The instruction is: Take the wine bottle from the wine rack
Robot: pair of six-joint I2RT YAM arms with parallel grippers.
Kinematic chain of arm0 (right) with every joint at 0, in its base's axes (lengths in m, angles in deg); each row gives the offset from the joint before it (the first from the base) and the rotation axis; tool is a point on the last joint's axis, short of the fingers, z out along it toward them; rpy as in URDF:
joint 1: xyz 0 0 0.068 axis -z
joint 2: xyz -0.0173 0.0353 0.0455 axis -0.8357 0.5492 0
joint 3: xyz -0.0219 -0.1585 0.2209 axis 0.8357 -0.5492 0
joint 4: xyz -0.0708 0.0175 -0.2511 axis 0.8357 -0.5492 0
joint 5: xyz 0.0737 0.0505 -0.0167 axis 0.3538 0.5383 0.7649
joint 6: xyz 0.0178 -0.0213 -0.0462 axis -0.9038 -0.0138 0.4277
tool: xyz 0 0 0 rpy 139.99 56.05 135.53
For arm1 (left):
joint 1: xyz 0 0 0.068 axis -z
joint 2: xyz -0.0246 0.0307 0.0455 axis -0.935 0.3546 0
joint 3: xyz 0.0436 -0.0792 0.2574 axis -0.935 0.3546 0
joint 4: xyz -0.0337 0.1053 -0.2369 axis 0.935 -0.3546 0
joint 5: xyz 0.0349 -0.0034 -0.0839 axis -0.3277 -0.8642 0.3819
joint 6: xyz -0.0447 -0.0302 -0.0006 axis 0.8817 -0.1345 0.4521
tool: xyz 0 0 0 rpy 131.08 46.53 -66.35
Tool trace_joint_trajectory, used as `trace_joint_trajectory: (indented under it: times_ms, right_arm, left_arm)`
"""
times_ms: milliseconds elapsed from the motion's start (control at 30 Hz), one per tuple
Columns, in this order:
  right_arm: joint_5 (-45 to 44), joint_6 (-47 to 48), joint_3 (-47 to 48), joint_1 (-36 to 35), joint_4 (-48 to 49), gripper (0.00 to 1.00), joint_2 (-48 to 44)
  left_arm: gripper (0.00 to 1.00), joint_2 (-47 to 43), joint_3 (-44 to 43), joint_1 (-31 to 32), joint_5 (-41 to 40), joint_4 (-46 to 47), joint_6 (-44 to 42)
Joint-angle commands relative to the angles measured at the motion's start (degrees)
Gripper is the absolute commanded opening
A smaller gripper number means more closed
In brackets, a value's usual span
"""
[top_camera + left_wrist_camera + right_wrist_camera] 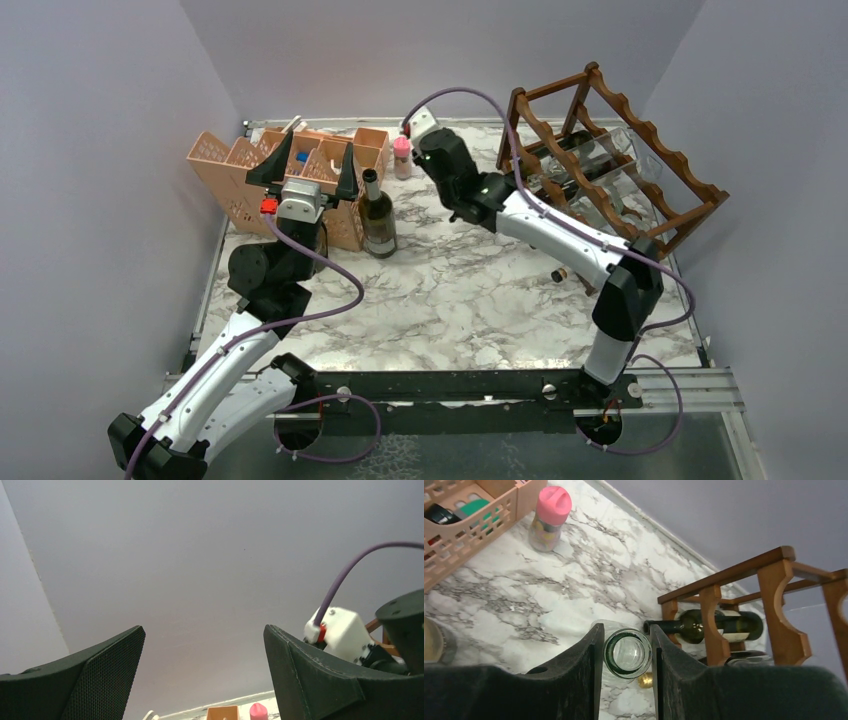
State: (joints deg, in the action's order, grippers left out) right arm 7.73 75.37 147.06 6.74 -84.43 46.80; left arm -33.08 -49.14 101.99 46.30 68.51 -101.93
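The dark wooden wine rack stands at the back right, with clear bottles lying in it. In the right wrist view a dark green bottle lies in the wine rack. My right gripper is shut on the neck of a clear glass wine bottle, whose green-rimmed open mouth faces the camera, left of the rack. From above, the right gripper hides that bottle. My left gripper points upward by the organiser, open and empty.
A peach lattice organiser stands at the back left, and a dark wine bottle stands upright beside it. A pink-capped jar sits near the back wall. A small gold cap is the end of a bottle lying in the wine rack.
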Motion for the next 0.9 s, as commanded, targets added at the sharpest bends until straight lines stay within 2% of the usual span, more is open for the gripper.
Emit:
trace_joint_trajectory:
  times_ms: [0, 367, 633, 867]
  right_arm:
    - [15.1, -11.9, -0.1, 3.9, -3.3, 0.01, -5.7]
    - [31.3, -19.8, -1.6, 9.3, 2.5, 0.01, -7.3]
    - [35.8, -19.8, 6.7, 9.3, 3.4, 0.01, -0.3]
    - [37.7, -18.3, 16.0, 9.3, 0.2, 0.01, 7.1]
  left_arm:
    - [0.95, -0.2, 0.8, 0.2, 0.4, 1.4, 0.0]
    - [0.95, 0.1, 0.8, -0.2, 0.7, 1.4, -0.5]
    - [0.95, 0.8, 1.2, -0.4, 0.4, 1.5, -1.4]
    - [0.95, 0.9, 1.7, -0.4, -0.1, 2.2, -2.0]
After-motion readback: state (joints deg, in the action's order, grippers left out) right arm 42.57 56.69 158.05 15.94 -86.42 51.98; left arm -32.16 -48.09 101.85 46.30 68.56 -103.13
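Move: The right hand already holds a clear wine bottle by the neck. Its goal, open table beside the standing green bottle, lies roughly 7 cm left, 4 cm ahead and 27 cm below. The green bottle's middle is about 15 cm left, 3 cm back and 12 cm below; the pink-capped shaker is about 10 cm left, 15 cm ahead and 21 cm below. From the left hand the goal spot lies some 17 cm ahead, 15 cm right and 47 cm below. Still pinching the clear bottle, the right hand rolls about 30 degrees, then goes left 6 cm and forward. ##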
